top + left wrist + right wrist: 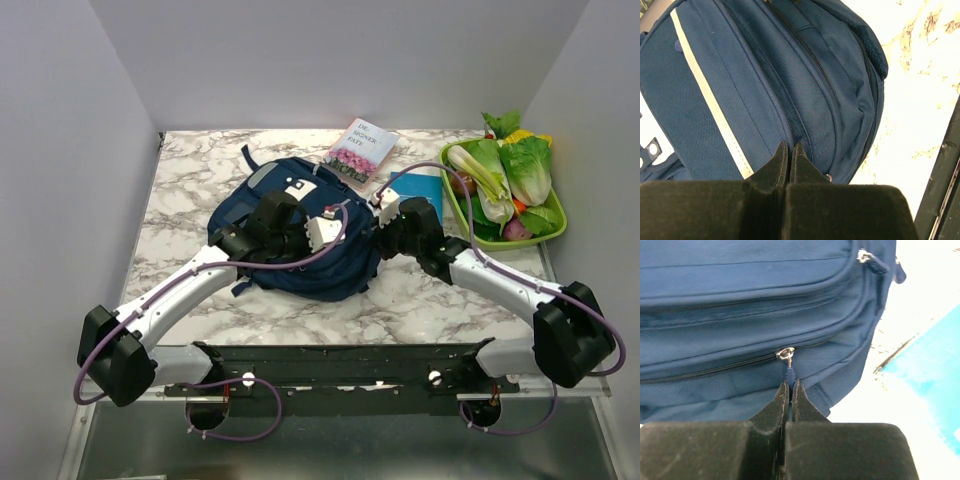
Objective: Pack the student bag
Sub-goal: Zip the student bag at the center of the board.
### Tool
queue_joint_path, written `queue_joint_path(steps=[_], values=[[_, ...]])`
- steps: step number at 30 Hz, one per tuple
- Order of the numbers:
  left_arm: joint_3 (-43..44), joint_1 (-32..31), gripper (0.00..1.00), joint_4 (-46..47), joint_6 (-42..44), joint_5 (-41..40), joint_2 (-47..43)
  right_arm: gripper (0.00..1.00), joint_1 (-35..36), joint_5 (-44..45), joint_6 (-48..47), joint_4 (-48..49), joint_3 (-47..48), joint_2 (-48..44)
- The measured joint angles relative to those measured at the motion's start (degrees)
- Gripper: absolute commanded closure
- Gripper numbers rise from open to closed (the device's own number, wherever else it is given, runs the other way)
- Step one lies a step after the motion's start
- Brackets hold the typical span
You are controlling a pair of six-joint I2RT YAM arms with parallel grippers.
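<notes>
The student bag [300,275], navy blue, lies flat in the middle of the marble table. My left gripper [340,218] rests on top of it, near its right side. In the left wrist view that gripper [791,145] is shut, its tips against a fold of the student bag [790,75] beside a pale stripe; whether fabric is pinched I cannot tell. My right gripper [378,206] is at the bag's right edge. In the right wrist view it [790,382] is shut on the blue zipper pull [789,372], which hangs from a metal slider [786,354] on the student bag [740,290].
A book with pink flowers on its cover [360,148] lies behind the bag. A teal book [425,188] lies to the bag's right, just behind my right gripper. A green tray [530,238] of vegetables stands at the far right. A black rail [330,365] runs along the near edge.
</notes>
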Motion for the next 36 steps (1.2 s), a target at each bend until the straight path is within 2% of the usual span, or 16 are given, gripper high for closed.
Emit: queue_joint_path(steps=[15,17,20,21,23,24,26,29,31,32,36], values=[[-0.2,0.3,1.00,-8.1,8.6,3.7,-2.8,0.99,-3.8,5.6,1.0,-3.1,11.4,12.0],[-0.4,0.3,0.96,-8.7,9.2,3.7,-3.2,0.99,-3.8,5.2,1.2,-3.2,11.5,12.2],[-1.2,0.3,0.75,-8.5,9.0,3.3,-3.8,0.99,-3.8,3.7,1.4,-3.2,11.4,12.0],[-1.3,0.3,0.63,-8.4,8.7,3.2,-3.8,0.99,-4.0,2.9,1.5,-3.2,11.3,12.0],[-1.8,0.2,0.51,-8.3,6.8,2.9,-3.8,0.99,-4.3,1.6,1.7,-3.0,11.0,11.9],[-1.8,0.2,0.42,-8.5,5.4,2.8,-3.8,0.99,-4.6,1.0,2.0,-2.6,10.6,11.9],[-1.5,0.2,0.37,-8.5,2.7,2.9,-3.7,0.99,-5.0,-0.2,2.5,-2.1,9.8,11.7],[1.0,0.2,0.21,-8.6,-1.0,3.8,-2.2,0.99,-5.3,-1.4,2.8,-1.1,8.4,11.6],[3.1,0.2,0.18,-7.3,-4.1,4.8,-0.7,0.99,-5.3,-1.7,3.0,-0.4,7.8,11.6],[3.9,0.2,0.04,-6.5,-5.5,5.2,0.0,0.99,-5.3,-1.8,3.0,0.0,7.5,11.6],[4.7,0.0,0.01,-0.7,-11.3,6.1,3.7,0.99,-5.3,-2.0,4.0,0.8,6.8,11.2]])
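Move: The main zip's pull is already pinched in the right fingers at the bag's near right side; another zip pull, on the bag's far right corner, lies about 8 cm straight ahead of that hand. The blue book's middle is some 9 cm ahead and 9 cm to the right, about 7 cm lower; the bag's middle is roughly 17 cm left and 3 cm ahead. From the left hand, shut on a bag seam, the held pull is about 13 cm right and 6 cm ahead, slightly lower. The pinched zip pull is drawn forward along the bag's right side by the right hand, about 6 cm and slightly to the right, then eased back some 1.5 cm and down 1 cm, the fingers keeping their grip. Meanwhile the left hand, still holding the seam, tugs back and left about 3.5 cm, then opens wide, lets go and swings right, forward and up over the bag. ##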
